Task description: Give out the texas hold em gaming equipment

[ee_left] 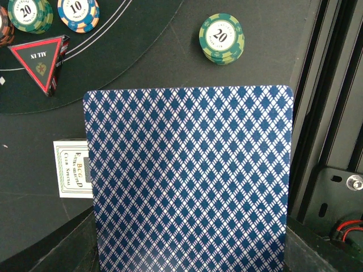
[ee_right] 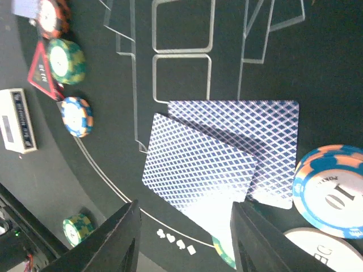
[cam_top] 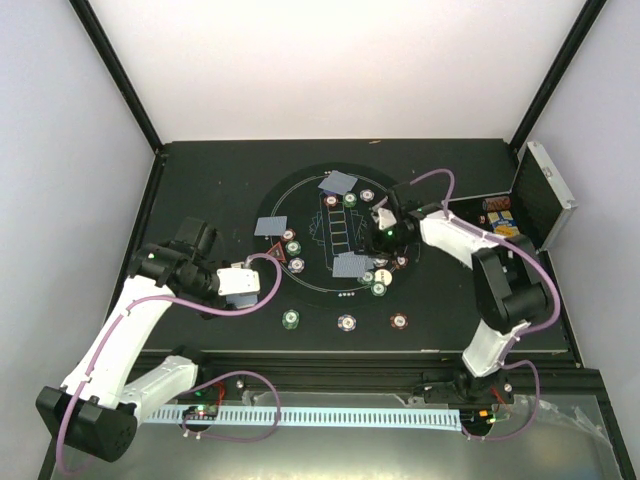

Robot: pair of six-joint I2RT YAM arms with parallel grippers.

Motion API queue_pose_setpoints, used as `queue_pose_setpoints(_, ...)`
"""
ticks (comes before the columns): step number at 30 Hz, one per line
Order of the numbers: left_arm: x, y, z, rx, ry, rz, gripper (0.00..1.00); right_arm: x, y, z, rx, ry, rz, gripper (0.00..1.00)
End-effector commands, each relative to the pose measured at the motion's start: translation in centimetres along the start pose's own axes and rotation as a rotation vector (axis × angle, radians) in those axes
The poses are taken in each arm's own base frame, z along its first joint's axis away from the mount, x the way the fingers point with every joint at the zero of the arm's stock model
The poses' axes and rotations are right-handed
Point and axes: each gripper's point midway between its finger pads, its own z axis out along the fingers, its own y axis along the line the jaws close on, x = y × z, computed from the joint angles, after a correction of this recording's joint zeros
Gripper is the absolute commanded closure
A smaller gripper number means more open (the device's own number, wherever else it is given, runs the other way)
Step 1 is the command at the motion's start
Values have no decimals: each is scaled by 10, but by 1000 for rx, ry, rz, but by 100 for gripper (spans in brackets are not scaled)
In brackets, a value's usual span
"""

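Observation:
My left gripper (cam_top: 245,280) hangs over the table left of the round mat, shut on blue-backed playing cards (ee_left: 190,175) that fill the left wrist view. My right gripper (ee_right: 184,207) stands open low over the mat's near side. Just beyond its fingers (ee_right: 122,238) two blue-backed cards (ee_right: 198,170) lie face down, overlapping; nothing is gripped. A blue chip (ee_right: 332,190) and the white button (ee_right: 317,255) sit to their right. The red triangle marker (ee_left: 41,61) lies on the mat's left side among chips (ee_left: 25,12). More card pairs (cam_top: 340,183) lie at the mat's far and left sides.
The open silver case (cam_top: 540,195) stands at the back right. Three chip stacks (cam_top: 347,322) sit in a row on the table in front of the black mat (cam_top: 318,290), one green (ee_left: 221,38). A rail runs along the near edge.

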Motion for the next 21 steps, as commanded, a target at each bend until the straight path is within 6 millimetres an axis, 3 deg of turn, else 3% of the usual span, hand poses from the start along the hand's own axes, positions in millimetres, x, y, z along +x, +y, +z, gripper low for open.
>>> queue_pose_setpoints(1,-10,0,-8,-8,-47,15,99,-15,10,-29,28,-105,-28,53)
queue_pose_setpoints(5,-11,-1,-7,-6,-55,13,98,-12,31,-36,-28,-120,-52,50)
queue_pose_setpoints(8,-12,0,-7,-10,-59,14,98,5,73,-35,-149,-108,-101,42)
queue_pose_setpoints(14,-17,1,-6,-6,-80,16,98,72,177,-29,-489,-21,-184,27)
queue_pose_setpoints(19,-15,0,-4,0,-74,15,99,114,241,-30,-704,57,-219,26)
queue_pose_setpoints(21,-15,0,-4,-1,-72,13,98,127,257,-23,-739,103,-214,26)
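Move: The card deck the right hand goes for, held in the left gripper, is about 30 cm to its left, 15 cm back and 10 cm higher. The two cards just dealt lie some 4 cm left, 2 cm ahead and 5 cm below it. On the table 5 cm below, the blue-edged chips stand about 19 cm left and 2 cm ahead, the spare green chips 21 cm left and 16 cm back. From the left hand, the deck is between its fingers, its middle about 2 cm right and 2 cm lower. The left gripper keeps its hold on the deck, almost still, while the empty right hand leaves the dealt cards. The right hand first rises about 4 cm, then sweeps fast left and back towards the deck, still climbing, some 23 cm in all; its fingers open wider and swing up by about 30 degrees to point more to the left. ##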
